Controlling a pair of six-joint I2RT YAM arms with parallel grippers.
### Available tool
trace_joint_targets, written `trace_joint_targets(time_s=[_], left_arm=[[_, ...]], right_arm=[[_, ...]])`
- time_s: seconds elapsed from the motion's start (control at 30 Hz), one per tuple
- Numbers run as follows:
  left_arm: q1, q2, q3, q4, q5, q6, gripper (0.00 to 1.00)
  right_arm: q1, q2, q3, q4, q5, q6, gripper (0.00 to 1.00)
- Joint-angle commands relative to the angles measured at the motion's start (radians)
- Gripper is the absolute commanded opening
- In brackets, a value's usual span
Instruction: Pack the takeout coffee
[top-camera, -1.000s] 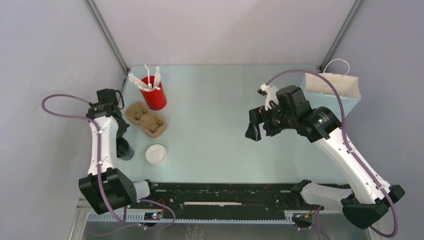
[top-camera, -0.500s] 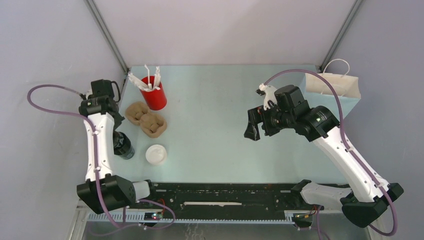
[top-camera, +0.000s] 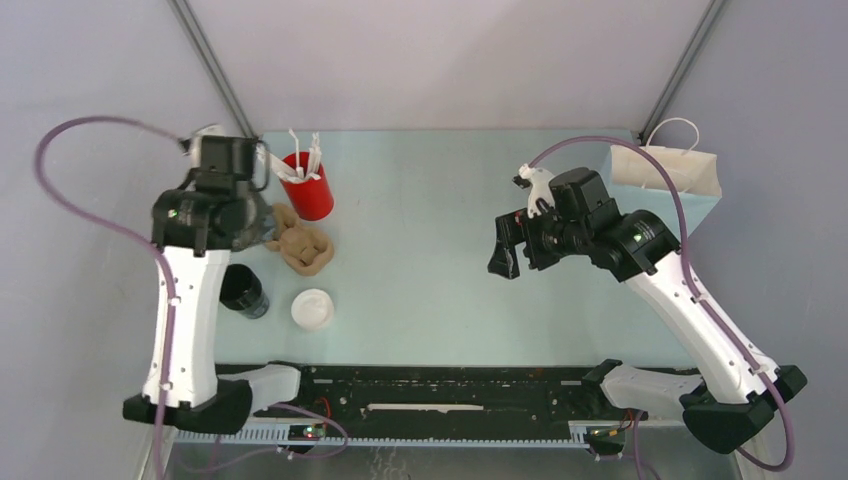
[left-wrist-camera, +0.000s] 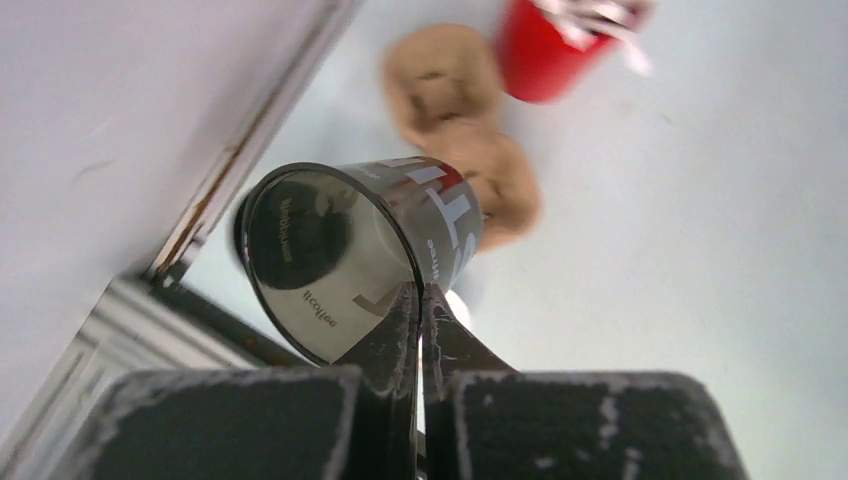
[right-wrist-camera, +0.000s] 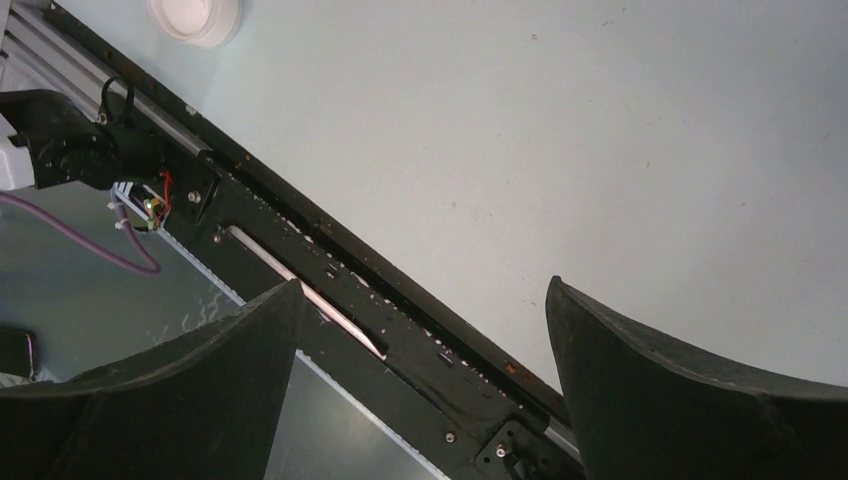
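Observation:
The takeout coffee is a black cup (left-wrist-camera: 330, 250) without its lid, its open mouth tipped toward the left wrist camera. My left gripper (left-wrist-camera: 421, 290) is shut on the cup's rim, one finger inside the wall and one outside. From above, the cup (top-camera: 243, 290) shows up in the air by the pulp tray beside my left arm, which hides the fingers. The round white lid (top-camera: 312, 308) lies flat on the table just right of another black cup left standing. My right gripper (top-camera: 505, 250) hangs open and empty over the middle right, jaws wide apart (right-wrist-camera: 423, 282).
A brown pulp cup tray (top-camera: 305, 245) and a red cup of white cutlery (top-camera: 308, 185) stand behind the standing black cup. A white paper bag (top-camera: 667, 170) stands at the far right corner. The black rail (top-camera: 450, 385) runs along the near edge.
My left wrist has risen and swung toward the back over the tray, and its jaws have closed on the cup's rim. The cup has been lifted well up and toward the back with the gripper. The right arm has barely moved.

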Motion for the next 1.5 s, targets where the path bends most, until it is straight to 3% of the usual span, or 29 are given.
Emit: trace_joint_targets(time_s=[0.0,0.17,0.27,0.5,0.9,1.1,1.27,1.47], left_arm=[[-0.282,0.124,-0.016,0.103,-0.032,-0.04,0.0],[-0.525,0.386,0.05,0.232,0.029,0.027,0.0],[-0.607,0.532,0.112,0.302,0.104,0.067,0.0],[-0.76,0.774,0.198,0.368,0.138,0.139,0.0],[-0.851,0.84,0.134,0.329,0.066,0.131,0.0],[-0.891,0.862,0.111,0.344,0.003,0.152,0.07],[-0.9,0.86,0.085,0.349,0.007,0.162,0.16],[-0.902,0.792,0.07,0.35,0.03,0.169,0.4]], right_arm=[[-0.048,-0.015,0.056,-0.001,0.016,0.049,1.0],[-0.152,-0.051,0.096,-0.049,-0.008,0.104,1.0],[-0.178,-0.081,0.124,-0.096,0.029,0.115,1.0],[-0.186,-0.154,0.183,-0.175,0.087,0.184,1.0],[-0.186,-0.272,0.139,-0.186,0.095,0.329,1.0],[-0.186,-0.305,0.124,-0.181,0.098,0.367,1.0],[-0.186,-0.322,0.105,-0.17,0.101,0.389,1.0],[-0.185,-0.324,0.096,-0.155,0.101,0.397,1.0]])
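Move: The left hand already holds a takeout cup by its rim, high up. The bare mid-table spot for it is about 36 cm right, 5 ahead and 33 below; from the right hand, about 9 ahead, 14 left and 26 below. From the left hand the brown cup tray is roughly 10 ahead and 1 right, the black cup 5 back and 4 left, the white lids 8 back and 8 right, all around 30 below. Still pinching the takeout cup's rim, the left hand swings some 37 cm right and about 23 cm down, bulging forward before easing back a little. The wrist turns clockwise nearly 60 degrees and tips down; over the spot the fingers open about a third, releasing the rim. The empty right hand, wide open, retreats right, up and back, turning clockwise. ##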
